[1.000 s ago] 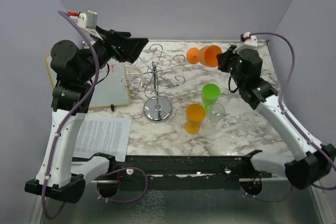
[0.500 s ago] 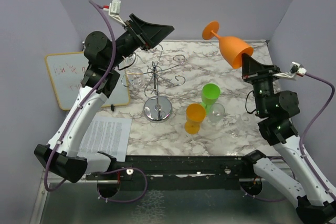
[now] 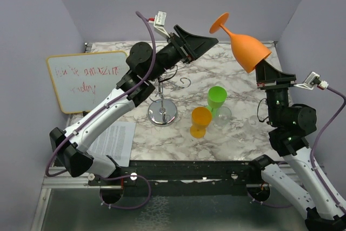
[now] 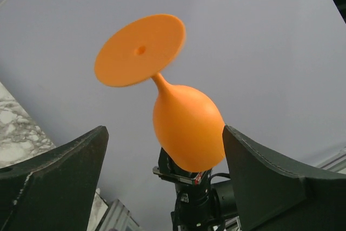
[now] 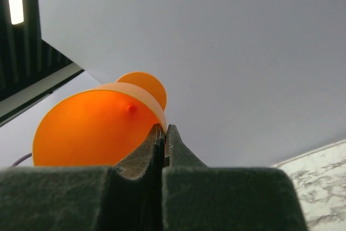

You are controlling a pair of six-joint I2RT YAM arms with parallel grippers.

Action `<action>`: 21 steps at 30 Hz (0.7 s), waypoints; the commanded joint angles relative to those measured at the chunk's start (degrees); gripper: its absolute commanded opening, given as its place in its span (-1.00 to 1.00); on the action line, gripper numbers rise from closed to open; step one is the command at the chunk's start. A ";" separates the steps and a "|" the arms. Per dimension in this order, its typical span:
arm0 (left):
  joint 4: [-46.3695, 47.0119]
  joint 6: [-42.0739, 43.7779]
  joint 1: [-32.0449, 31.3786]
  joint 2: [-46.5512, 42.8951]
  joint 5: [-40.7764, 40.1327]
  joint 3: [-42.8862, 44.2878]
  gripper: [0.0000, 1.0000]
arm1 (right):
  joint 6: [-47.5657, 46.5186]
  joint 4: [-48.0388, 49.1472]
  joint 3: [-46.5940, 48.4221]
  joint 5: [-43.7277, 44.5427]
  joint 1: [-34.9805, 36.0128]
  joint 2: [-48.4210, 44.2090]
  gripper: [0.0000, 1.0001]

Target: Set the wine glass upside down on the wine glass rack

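Observation:
An orange wine glass [image 3: 247, 50] hangs high over the right of the table, foot up and tilted left. My right gripper [image 3: 263, 62] is shut on its rim from below; in the right wrist view the fingers [image 5: 165, 126] pinch the rim of the wine glass [image 5: 92, 128]. My left gripper [image 3: 210, 41] is raised and open, pointing right at the glass stem and just short of it. Its wrist view shows the wine glass [image 4: 186, 133] beyond the spread fingers [image 4: 165, 131]. The chrome wine glass rack [image 3: 162, 113] stands mid-table, its top partly hidden by my left arm.
A green glass [image 3: 217, 98], a second orange glass [image 3: 200, 121] and a clear glass [image 3: 223, 115] stand right of the rack. A whiteboard [image 3: 81, 79] lies at the left and a printed sheet [image 3: 113, 142] at the near left. Purple walls close in the table.
My right arm has lifted the orange glass off the table and turned it foot up. My left arm has swung right over the rack toward the glass, still open.

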 commanded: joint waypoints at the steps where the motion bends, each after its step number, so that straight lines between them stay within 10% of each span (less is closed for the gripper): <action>1: 2.86 -3.38 -1.74 2.96 -4.56 3.01 0.66 | 4.05 6.66 -1.45 -4.79 0.03 0.85 -0.99; 12: 4.23 -3.14 -3.73 3.30 -16.77 5.06 0.43 | 5.03 13.89 -2.71 -11.14 -0.01 6.02 -0.99; 21: 6.63 -5.15 -3.72 4.17 -21.30 4.78 -0.23 | 6.24 18.35 -3.49 -17.27 0.04 7.53 -0.99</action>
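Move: The stem of the orange wine glass, held mouth-down and slanting in the right hand, is about 3 cm ahead, 5 cm right and 2 cm above the left hand. From the right hand the stem lies some 7 cm ahead, 9 cm left and 4 cm higher. The wine glass rack's hub stands roughly level, 16 cm left and 18 cm below the left hand; the green glass is level, about 9 cm right and 38 cm below. Leftward, about 4 cm, the right hand carries the orange glass stem-first to the left hand, swinging some 10 degrees counter-clockwise and keeping its pinch on the bowl's rim. The left hand first eases right, slightly down, then comes back left, ending about 3 cm forward and a little higher, its open fingers closing to roughly half their gap on either side of the stem, just below the foot. ##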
